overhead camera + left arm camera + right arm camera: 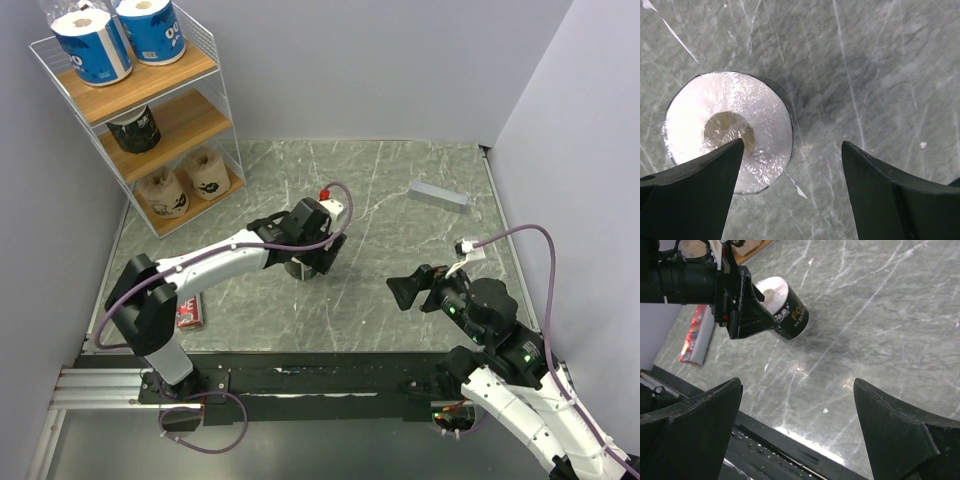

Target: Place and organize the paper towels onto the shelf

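Note:
A black-wrapped paper towel roll (296, 269) stands upright on the table at centre. In the left wrist view its white top and hollow core (727, 131) show from above. My left gripper (312, 260) hovers open just over it, shifted to one side: the left finger (695, 190) overlaps the core and the right finger (890, 190) is over bare table. The shelf (195, 118) at back left holds two blue-wrapped rolls (95, 45) on top, one black roll (135, 128) in the middle and two tan rolls (165, 193) at the bottom. My right gripper (405, 292) is open and empty.
A flat red box (188, 312) lies by the left arm's base; it also shows in the right wrist view (695, 337). A small grey block (438, 194) lies at the back right. Walls close in the table at left, back and right.

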Available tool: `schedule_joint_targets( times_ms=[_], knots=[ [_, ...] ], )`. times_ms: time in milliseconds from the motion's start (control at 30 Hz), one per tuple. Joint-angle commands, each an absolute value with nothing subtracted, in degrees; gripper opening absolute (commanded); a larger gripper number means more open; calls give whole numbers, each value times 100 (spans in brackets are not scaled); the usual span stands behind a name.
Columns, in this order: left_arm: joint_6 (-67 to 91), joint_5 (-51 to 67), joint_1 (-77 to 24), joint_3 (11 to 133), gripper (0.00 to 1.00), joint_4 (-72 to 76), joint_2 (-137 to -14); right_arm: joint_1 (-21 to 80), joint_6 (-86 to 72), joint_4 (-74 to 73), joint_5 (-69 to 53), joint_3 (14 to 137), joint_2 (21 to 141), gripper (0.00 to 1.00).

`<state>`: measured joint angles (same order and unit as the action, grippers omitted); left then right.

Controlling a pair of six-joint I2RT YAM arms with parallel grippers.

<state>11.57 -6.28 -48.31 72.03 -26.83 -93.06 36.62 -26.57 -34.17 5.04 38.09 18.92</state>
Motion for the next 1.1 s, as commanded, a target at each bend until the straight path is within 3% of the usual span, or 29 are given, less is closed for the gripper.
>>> schedule_joint_targets(
  times_ms=[0,300,433,533,800,933,1067],
  knots=[
    [1143,-861,-4843,7199,84,-2400,-9527,3683,-2567,-3410,642,3735,1854,100],
    [923,-1177,-4843,7093,65,-2268,-9879,3683,-2549,-3234,466,3604,1819,100],
    [896,-1405,-4843,7119,43,-2320,-9809,3691,-2523,-3287,492,3761,1855,100],
    [835,-1669,-4869,7285,34,-2513,-9607,3691,-2496,-3261,510,3788,1811,100],
    [-42,-2820,-4852,8295,32,-3252,-8825,3691,-2400,-3340,589,4051,1854,99],
    [-973,-3707,-4747,8648,33,-3278,-8745,3691,-2443,-3235,624,4052,1837,99],
    [-1432,-3885,-4334,9201,33,-3392,-8859,3683,-2505,-3155,545,4095,1924,99]
  ],
)
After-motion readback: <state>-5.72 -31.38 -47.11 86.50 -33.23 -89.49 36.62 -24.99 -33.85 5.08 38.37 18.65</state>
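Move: The last black paper towel stands upright close under the left hand, its middle some 4 cm ahead, 4 cm to the left and about 7 cm below, with the rim just beneath the fingertips. The nearer brown roll on the lowest shelf is roughly 24 cm ahead and 28 cm left; the red box lies about 6 cm back and 27 cm left. From the right hand the black roll is around 14 cm ahead, 21 cm left and 18 cm below. Pinching the black roll's wall, one finger in the core and the other outside, the left hand first sinks about 3.5 cm, easing forward as it closes. It then lifts quickly some 16 cm, carrying the roll forward and left towards the shelf while the fingers tip up about 30 degrees. ##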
